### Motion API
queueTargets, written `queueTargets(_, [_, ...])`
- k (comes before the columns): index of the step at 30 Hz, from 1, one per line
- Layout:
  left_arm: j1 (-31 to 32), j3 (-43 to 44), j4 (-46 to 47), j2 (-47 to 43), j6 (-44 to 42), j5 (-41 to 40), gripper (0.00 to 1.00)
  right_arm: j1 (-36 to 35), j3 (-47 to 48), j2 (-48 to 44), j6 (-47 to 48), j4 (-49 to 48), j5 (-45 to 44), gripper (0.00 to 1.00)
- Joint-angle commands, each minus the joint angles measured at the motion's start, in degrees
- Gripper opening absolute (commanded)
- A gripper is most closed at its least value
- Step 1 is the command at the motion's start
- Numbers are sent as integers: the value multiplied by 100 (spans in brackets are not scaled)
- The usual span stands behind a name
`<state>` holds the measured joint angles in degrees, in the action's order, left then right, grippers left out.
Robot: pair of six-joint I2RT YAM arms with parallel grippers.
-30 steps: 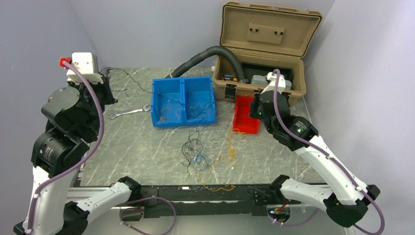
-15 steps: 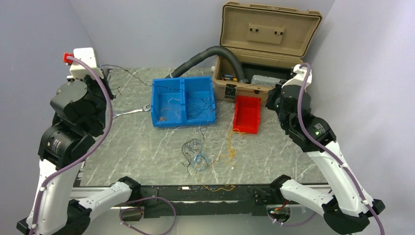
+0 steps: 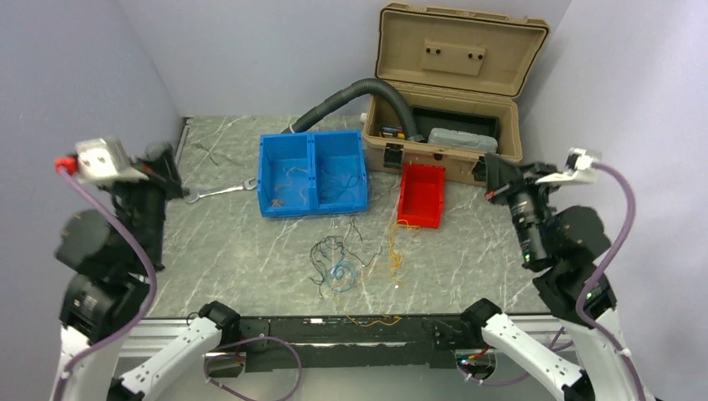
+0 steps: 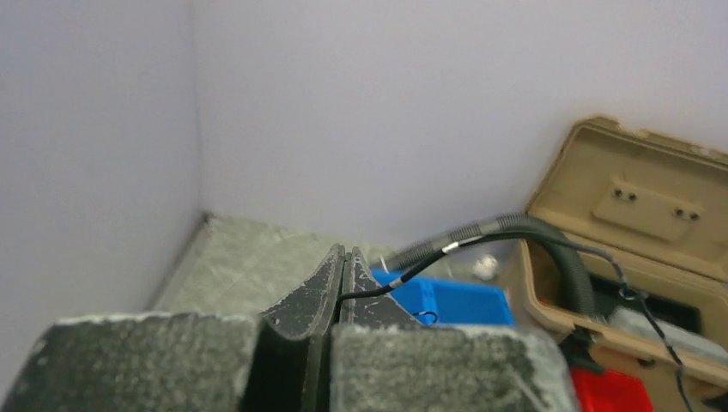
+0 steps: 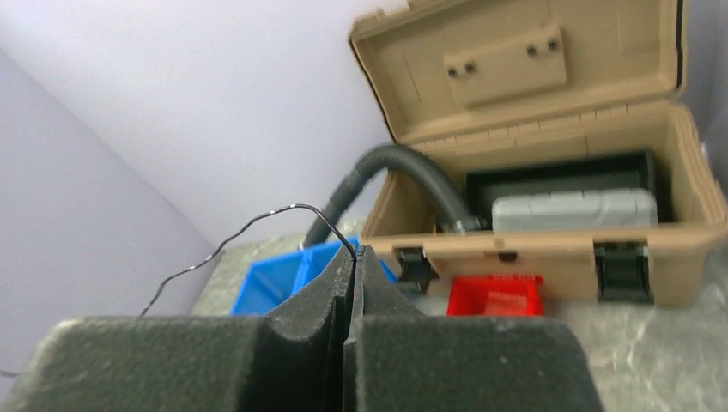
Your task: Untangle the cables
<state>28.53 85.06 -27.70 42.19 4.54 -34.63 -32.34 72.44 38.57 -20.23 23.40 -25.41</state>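
A loose tangle of thin black, blue and whitish cables (image 3: 336, 259) lies on the marble table (image 3: 242, 251) in front of the blue bin, with a yellow cable (image 3: 396, 246) trailing beside it. More fine wires lie inside the blue bin (image 3: 269, 171). My left gripper (image 3: 171, 171) (image 4: 343, 251) is raised at the table's left edge, shut on a black cable (image 4: 403, 279) that runs right toward the toolbox. At the right edge my raised right gripper (image 3: 491, 177) (image 5: 356, 249) is shut on a black cable (image 5: 257, 221) that arcs off to the left.
An open tan toolbox (image 3: 451, 83) stands at the back right with a grey case (image 3: 463, 140) inside and a thick grey corrugated hose (image 3: 338, 98) leading out. A red bin (image 3: 422, 194) sits in front of it. A wrench (image 3: 221, 190) lies left of the blue bin.
The left gripper barely moved, while the right arm swung up and outward: the right gripper left the red bin for the right edge. Both stayed shut.
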Motion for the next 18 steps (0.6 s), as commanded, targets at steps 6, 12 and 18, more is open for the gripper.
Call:
queueTargets(6, [-25,-2054,-509,236,1585,869,0,24,-653,594,-1306,2138,-1428,0])
queueTargets(12, [-171,-1277,-969,176,1330,-498,0,26,-62,-39,-1199,2091,-2700,0])
queueTargets(18, [-180,-1757,-16,-24,1308,1509,0,26,-481,-185,-838,1431,-1618,0])
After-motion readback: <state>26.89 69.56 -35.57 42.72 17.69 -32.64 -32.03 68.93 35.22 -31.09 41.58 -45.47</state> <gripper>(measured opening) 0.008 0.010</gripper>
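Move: Both hands are high up, each already pinching black cable. The tangled cables lie about 28 cm to the left hand's right, 2 cm back and 51 cm below, with the blue bin 24 cm right and 21 cm ahead. From the right hand the tangled cables are some 30 cm left, 3 cm back and 46 cm below; the red bin is 7 cm left, 14 cm ahead. Both hands, still pinching black cable, drop some 16–20 cm, then rise about 7, right hand veering rightward. ##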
